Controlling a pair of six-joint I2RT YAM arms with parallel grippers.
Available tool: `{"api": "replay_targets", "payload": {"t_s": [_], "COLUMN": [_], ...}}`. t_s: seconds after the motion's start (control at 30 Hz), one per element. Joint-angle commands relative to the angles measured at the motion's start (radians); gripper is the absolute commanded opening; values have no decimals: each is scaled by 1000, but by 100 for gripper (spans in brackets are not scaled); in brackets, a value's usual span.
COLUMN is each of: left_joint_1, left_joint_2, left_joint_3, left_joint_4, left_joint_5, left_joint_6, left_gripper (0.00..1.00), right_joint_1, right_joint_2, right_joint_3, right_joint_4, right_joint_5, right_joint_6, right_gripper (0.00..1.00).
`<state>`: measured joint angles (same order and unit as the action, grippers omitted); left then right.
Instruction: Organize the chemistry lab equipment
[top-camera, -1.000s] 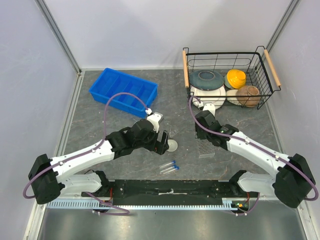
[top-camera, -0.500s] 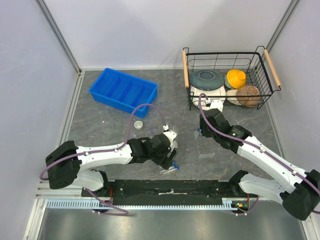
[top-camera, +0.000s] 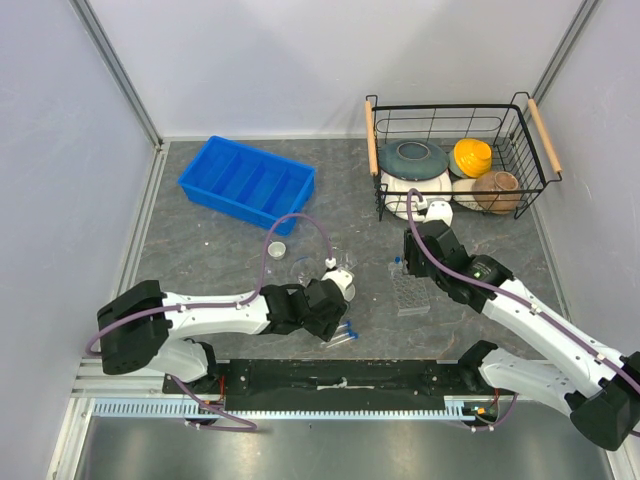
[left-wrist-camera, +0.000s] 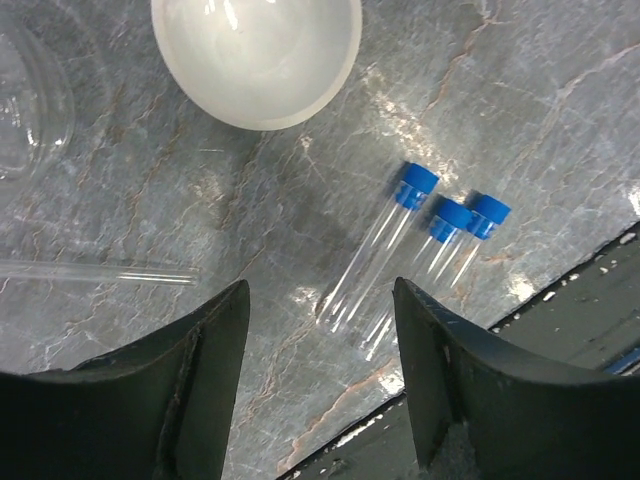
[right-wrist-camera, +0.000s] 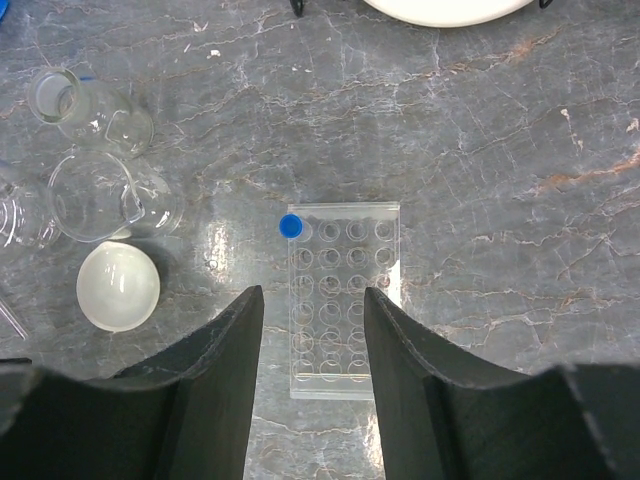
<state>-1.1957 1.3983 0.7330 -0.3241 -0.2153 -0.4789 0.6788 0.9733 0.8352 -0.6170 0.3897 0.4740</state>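
Three blue-capped tubes lie side by side on the table near its front edge. My left gripper hangs open just above their clear ends and holds nothing. A white round dish and a thin glass rod lie beyond them. My right gripper hovers open over the clear tube rack, which holds one blue-capped tube in a corner hole. A glass flask and a beaker stand left of the rack. The tiny white cup sits alone.
A blue divided tray lies at the back left. A wire basket with ceramic bowls and plates stands at the back right, close behind the right arm. The black rail runs along the near edge, just past the tubes.
My left arm swung toward the near edge and came down over the lying tubes, its jaws narrowing. My right arm shifted slightly forward over the rack.
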Motion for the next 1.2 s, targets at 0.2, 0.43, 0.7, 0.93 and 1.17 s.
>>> {"api": "replay_targets", "payload": {"t_s": [0.2,0.43,0.7,0.93,1.17], "left_joint_1": [-24,-39,-47,-53,-62], "left_joint_2": [30,48,79,88,54], "left_joint_3": [-27,-30,-32,-30,-14], "left_joint_4": [53,65,77,76,42], "left_joint_5": [-76,-75,-67,-52,-44], "left_joint_6": [-47,-50,-52,-46,-17], "left_gripper": [62,60,50,24,4], "right_joint_1": [1,1,1,1,2], "right_joint_2": [-12,-7,1,-12,-27], "right_joint_3": [-16,-18,-21,-36,-44], "right_joint_4": [2,5,8,13,8], "right_joint_5": [-17,-20,-23,-25,-29], "right_joint_6": [-2,-2,-3,9,21], "right_gripper": [52,52,51,50,49]}}
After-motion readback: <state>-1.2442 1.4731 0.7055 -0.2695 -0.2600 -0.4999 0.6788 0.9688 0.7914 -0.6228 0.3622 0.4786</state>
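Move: The capped test tube I want lies with its middle about 3 cm to the right of my left hand, 1 cm back and 3 cm below. Two more tubes lie beside it, some 3 cm back and 4 cm to the hand's right. The white bowl is about 8 cm ahead and 5 cm right, the thin glass rod 6 cm ahead and 7 cm left. From my right hand, the tube is some 12 cm back, 16 cm left and 15 cm down. My left hand sinks a bit over 2 cm almost straight down to the tube nearest the bowl, easing back slightly, wrist angle nearly kept. Once low, I close the half-open fingers and pinch that tube by the lower half of its glass, away from the blue cap. Meanwhile my open right hand dips some 2 cm over the tube rack. ##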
